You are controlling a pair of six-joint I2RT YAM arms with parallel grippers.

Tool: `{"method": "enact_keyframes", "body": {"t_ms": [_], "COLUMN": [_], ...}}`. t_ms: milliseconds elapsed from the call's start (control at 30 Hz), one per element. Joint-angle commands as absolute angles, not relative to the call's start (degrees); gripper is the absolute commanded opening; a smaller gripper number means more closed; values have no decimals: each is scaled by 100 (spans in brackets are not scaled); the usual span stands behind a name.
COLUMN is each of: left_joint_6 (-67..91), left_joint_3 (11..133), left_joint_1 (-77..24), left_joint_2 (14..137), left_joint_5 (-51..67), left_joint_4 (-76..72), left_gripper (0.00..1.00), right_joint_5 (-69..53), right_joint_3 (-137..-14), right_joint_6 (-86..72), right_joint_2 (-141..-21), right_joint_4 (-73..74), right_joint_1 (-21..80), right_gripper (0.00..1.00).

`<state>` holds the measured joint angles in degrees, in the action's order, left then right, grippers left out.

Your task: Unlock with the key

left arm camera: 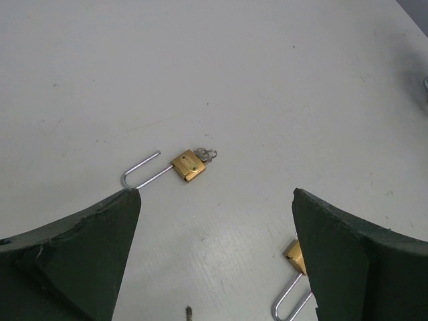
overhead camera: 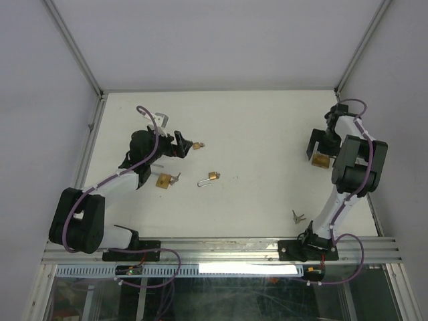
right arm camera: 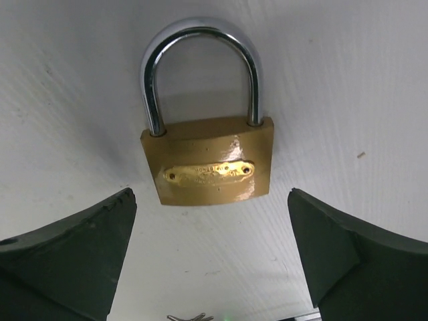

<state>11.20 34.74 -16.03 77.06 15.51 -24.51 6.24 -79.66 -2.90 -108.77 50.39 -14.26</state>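
Note:
A large brass padlock (right arm camera: 207,167) with its chrome shackle closed lies flat on the white table at the right (overhead camera: 321,161). My right gripper (right arm camera: 211,194) hovers over it (overhead camera: 319,152), open, one fingertip on each side of the body's lower edge and touching nothing. A loose bunch of keys (overhead camera: 296,216) lies near the right arm's base and shows at the bottom edge of the right wrist view (right arm camera: 190,317). My left gripper (left arm camera: 215,192) is open and empty over bare table (overhead camera: 184,146). Beyond it lies a small brass padlock (left arm camera: 188,165) with an open long shackle and a key in it.
Another small padlock (left arm camera: 294,257) lies half hidden by the left gripper's right finger (left arm camera: 354,261). In the top view small padlocks (overhead camera: 164,180) lie at centre (overhead camera: 212,176), by the left forearm and just off the left gripper's tip (overhead camera: 198,144). Aluminium frame rails (overhead camera: 87,154) edge the table.

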Motion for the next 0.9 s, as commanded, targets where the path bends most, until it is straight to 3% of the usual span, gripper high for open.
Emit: {"method": "enact_keyframes", "body": {"t_ms": [0, 133, 267, 667, 867], "left_joint_6": [863, 822, 847, 758, 772], "left_joint_3": [3770, 3913, 4047, 4259, 4292], "left_joint_1": [-1574, -1575, -1573, -1573, -1574], "left_joint_2": [7830, 7954, 8074, 8368, 8391], "left_joint_5": [1661, 1669, 1727, 1745, 1775], "left_joint_4": [-2530, -2459, -2410, -2338, -2321], "left_gripper": [99, 99, 99, 99, 99], "right_joint_5": [793, 359, 117, 142, -135], "right_joint_3": [-8316, -8437, -8515, -8478, -7937], "right_joint_6": [200, 290, 353, 514, 622], "right_joint_2": [-11250, -11452, -11648, -11642, -11103], "right_joint_4": [5104, 5151, 5202, 5515, 5353], "right_joint_1": [-1421, -1546, -1547, -1183, -482], "right_gripper": [97, 93, 80, 26, 20]}}
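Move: The large padlock lies almost under my right hand, its body only about 1 cm ahead, level left to right and some 3 cm below, with my open fingers either side of it. The keys lie on the table roughly 19 cm back from this hand and 8 cm to its left. From my left hand, the large padlock is about 38 cm to the right, 2 cm back and 12 cm lower. I sink my right hand about 2.5 cm onto the large padlock, closing the fingers from wide open until they pinch the two sides of its body. Keeping that grip low, I then drag the padlock some 3 cm to my left, turning a little counter-clockwise. Meanwhile my empty left hand eases forward and down about 2 cm, fingers staying open. ##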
